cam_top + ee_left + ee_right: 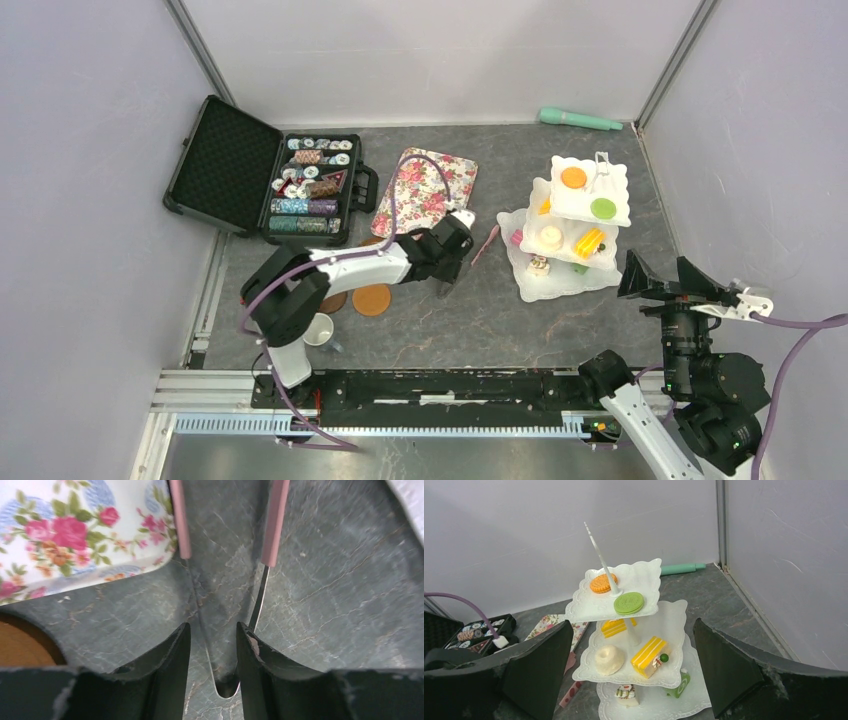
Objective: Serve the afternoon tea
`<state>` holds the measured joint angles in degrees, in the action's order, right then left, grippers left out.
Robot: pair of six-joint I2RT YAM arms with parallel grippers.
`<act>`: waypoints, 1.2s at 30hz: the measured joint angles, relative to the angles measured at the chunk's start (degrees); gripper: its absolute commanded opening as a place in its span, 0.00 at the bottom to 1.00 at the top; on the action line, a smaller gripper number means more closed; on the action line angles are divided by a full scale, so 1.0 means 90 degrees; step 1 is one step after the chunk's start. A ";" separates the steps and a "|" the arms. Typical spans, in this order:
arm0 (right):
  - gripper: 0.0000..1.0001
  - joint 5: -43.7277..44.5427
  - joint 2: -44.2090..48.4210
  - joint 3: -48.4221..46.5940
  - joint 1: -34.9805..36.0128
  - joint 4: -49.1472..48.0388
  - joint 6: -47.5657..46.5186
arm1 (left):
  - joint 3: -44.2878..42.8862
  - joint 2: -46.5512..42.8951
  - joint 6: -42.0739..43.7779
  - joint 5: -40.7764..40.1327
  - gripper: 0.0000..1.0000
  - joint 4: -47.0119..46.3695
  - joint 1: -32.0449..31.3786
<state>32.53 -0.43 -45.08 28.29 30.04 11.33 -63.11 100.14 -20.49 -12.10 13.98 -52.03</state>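
Note:
The white three-tier stand (533,290) (646,575) stands at the right and holds toy pastries: an orange cookie (600,583), a green macaron (629,603), a white doughnut (609,659) and a yellow cake slice (649,655). Brown saucers (372,299) lie left of centre; one shows in the left wrist view (20,647). A white mug (318,328) sits by the left arm's base. My left gripper (447,283) (212,625) is low over the table, its fingers straddling the metal bend of pink-handled tongs (225,687) (486,244), with a gap on the left side. My right gripper (665,276) (631,625) hangs open and empty beside the stand.
A flat floral tray (425,190) (65,535) lies just beyond the left gripper. An open black case of poker chips (300,185) sits at the back left. A green tube-like object (580,120) lies along the back wall. Walls close in left, back and right.

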 measured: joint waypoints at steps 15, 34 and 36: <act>0.98 -0.0024 0.0000 0.0000 0.0000 0.0005 0.0112 | -0.1214 0.1151 0.0260 -0.1222 0.02 0.1154 -0.0787; 0.98 -0.0063 0.0000 0.0000 0.0000 0.0005 0.0143 | -0.1707 0.0274 0.0231 -0.1464 0.02 0.1625 0.0391; 0.98 -0.0063 0.0000 0.0000 0.0000 0.0007 0.0146 | -0.1707 0.0274 0.0202 -0.1358 0.02 0.1610 0.0748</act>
<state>31.97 -0.43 -45.08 28.29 30.11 12.64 -78.48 102.61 -18.68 -24.32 28.47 -45.30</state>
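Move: The pink-handled tongs lie under the open left fingers, their middle about 6 cm ahead, 4 cm right and 4 cm below, with the metal bend almost beneath the fingers. The floral tray is roughly 19 cm ahead and 4 cm left; the cake stand some 7 cm ahead and 25 cm right; the brown coaster 6 cm ahead and 15 cm left. From the right hand, the tongs are about 19 cm ahead, 28 cm left and 33 cm below. One thin metal leg of the tongs is pinched between the left fingertips, which shut from half open as the hand sinks about 3 cm, easing right and slightly back and rolling its left side up some 15 degrees. The hand then lifts about 8 cm and, still pinching, swings forward and left to the tray's near edge, turning slightly counter-clockwise. ##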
